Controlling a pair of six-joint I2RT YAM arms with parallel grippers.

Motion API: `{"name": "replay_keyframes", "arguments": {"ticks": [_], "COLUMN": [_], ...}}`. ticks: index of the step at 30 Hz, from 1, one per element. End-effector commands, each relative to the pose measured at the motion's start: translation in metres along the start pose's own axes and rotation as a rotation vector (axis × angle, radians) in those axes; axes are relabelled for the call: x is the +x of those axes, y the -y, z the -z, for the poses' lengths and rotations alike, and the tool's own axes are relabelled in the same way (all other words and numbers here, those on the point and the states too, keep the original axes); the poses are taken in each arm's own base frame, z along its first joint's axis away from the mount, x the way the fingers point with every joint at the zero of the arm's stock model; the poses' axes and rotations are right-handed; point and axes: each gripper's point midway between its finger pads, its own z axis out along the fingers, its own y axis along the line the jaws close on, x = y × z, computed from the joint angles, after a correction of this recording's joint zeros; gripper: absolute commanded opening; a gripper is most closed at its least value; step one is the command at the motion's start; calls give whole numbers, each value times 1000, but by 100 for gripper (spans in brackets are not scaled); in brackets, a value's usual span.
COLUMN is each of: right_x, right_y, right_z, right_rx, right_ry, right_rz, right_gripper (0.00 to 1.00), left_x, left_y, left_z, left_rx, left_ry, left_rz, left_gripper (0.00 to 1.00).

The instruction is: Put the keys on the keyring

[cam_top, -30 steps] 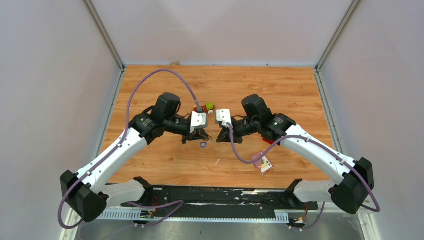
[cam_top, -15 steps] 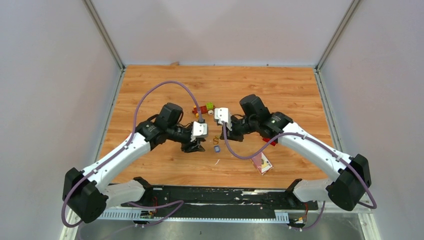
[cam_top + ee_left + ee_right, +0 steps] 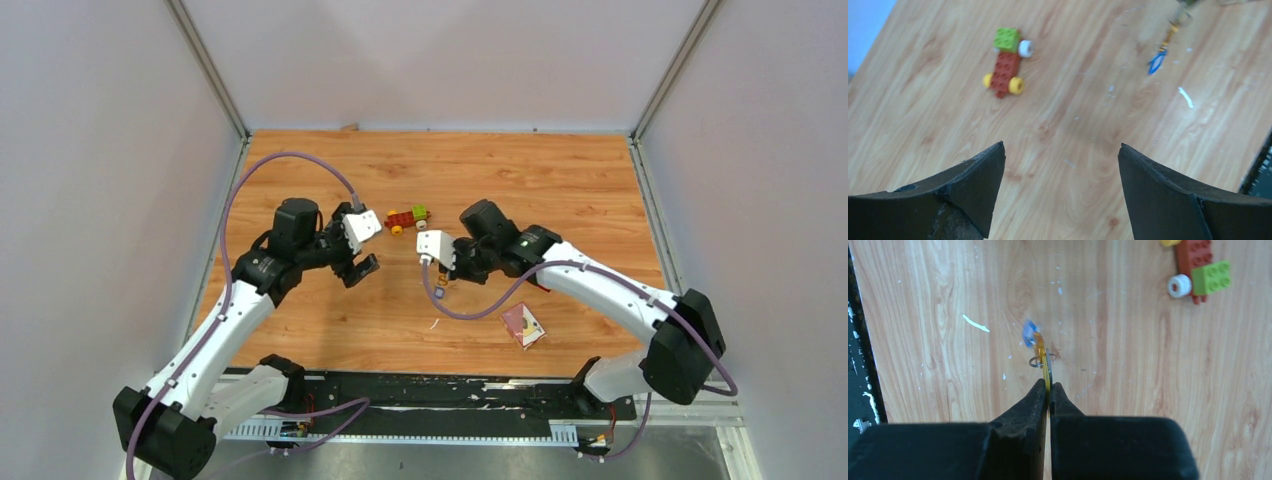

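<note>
My right gripper (image 3: 1048,385) is shut on the yellow-orange key (image 3: 1047,371), seen edge-on between its fingertips. A thin wire keyring (image 3: 1040,361) sits just beyond them, and the blurred blue key (image 3: 1029,333) dangles off it above the wood. In the left wrist view the same cluster hangs at the top right, blue key (image 3: 1156,61) lowest. In the top view it is a small speck (image 3: 441,283) under the right gripper (image 3: 438,274). My left gripper (image 3: 1061,145) is open and empty, off to the left (image 3: 358,268), apart from the keys.
A red-and-green toy car (image 3: 407,217) lies on the wooden table behind the grippers, also in the left wrist view (image 3: 1007,62). A pink card (image 3: 523,325) lies near the front right. A white scrap (image 3: 435,323) lies near the front edge.
My left gripper opened, let go and pulled back to the left. The blue key now hangs from the cluster in my right gripper, which shifted lower.
</note>
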Motion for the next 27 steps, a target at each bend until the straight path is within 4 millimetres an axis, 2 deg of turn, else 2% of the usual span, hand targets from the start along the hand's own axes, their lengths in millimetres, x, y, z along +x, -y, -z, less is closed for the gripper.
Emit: {"name": "replay_keyframes", "arguments": {"ticks": [1,5,9,11,14,23,27], "right_x": [-1,-20,-45,-44,-29,45,70], "right_y": [-11,-36,-58,-59,-53,-36,-26], "right_z": [-25,-46,-52,-53,-61,-89,-97], "right_rx": [5,-59,-152,-160,-129,-99,-85], "right_ry": [-81,-95,-40,-44,-87,-325,-422], "right_rz": [112,186,198,199,223,245,249], "right_gripper": [0,0,0,0,0,0,0], "left_x": [-12,-14,-7,-3,-2,-6,-4], "left_y": [-44,-69,-94,-103,-102,-93,-90], "left_z": [18,27,39,45,46,39,38], "left_rx": [-243,-380,-531,-591,-598,-535,-516], "left_ry": [22,22,-8,-19,-14,10,0], "left_rz": [57,123,168,177,179,155,145], "left_gripper": [89,90,92,92,92,93,93]}}
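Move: The right gripper holds the keyring with the key and blue tag hanging below it; the bare patch of table for it lies about 14 cm below, 2 cm back and 2 cm left. The white strip is some 6 cm back and 5 cm left of the hand, the toy car about 16 cm ahead and 10 cm left, both on the table. From the empty left hand the keyring lies roughly 17 cm right, 4 cm back and 7 cm lower. Lower the right gripper about 11 cm towards the bare table near the white strip, keeping its pinch on the keyring: swing down, back and left first, then come forward and right while sinking further, tipping the fingers some 25 degrees closer to straight down. Meanwhile draw the open left gripper away from the keyring, forward, left and slightly up, turning it about 30 degrees counter-clockwise. ##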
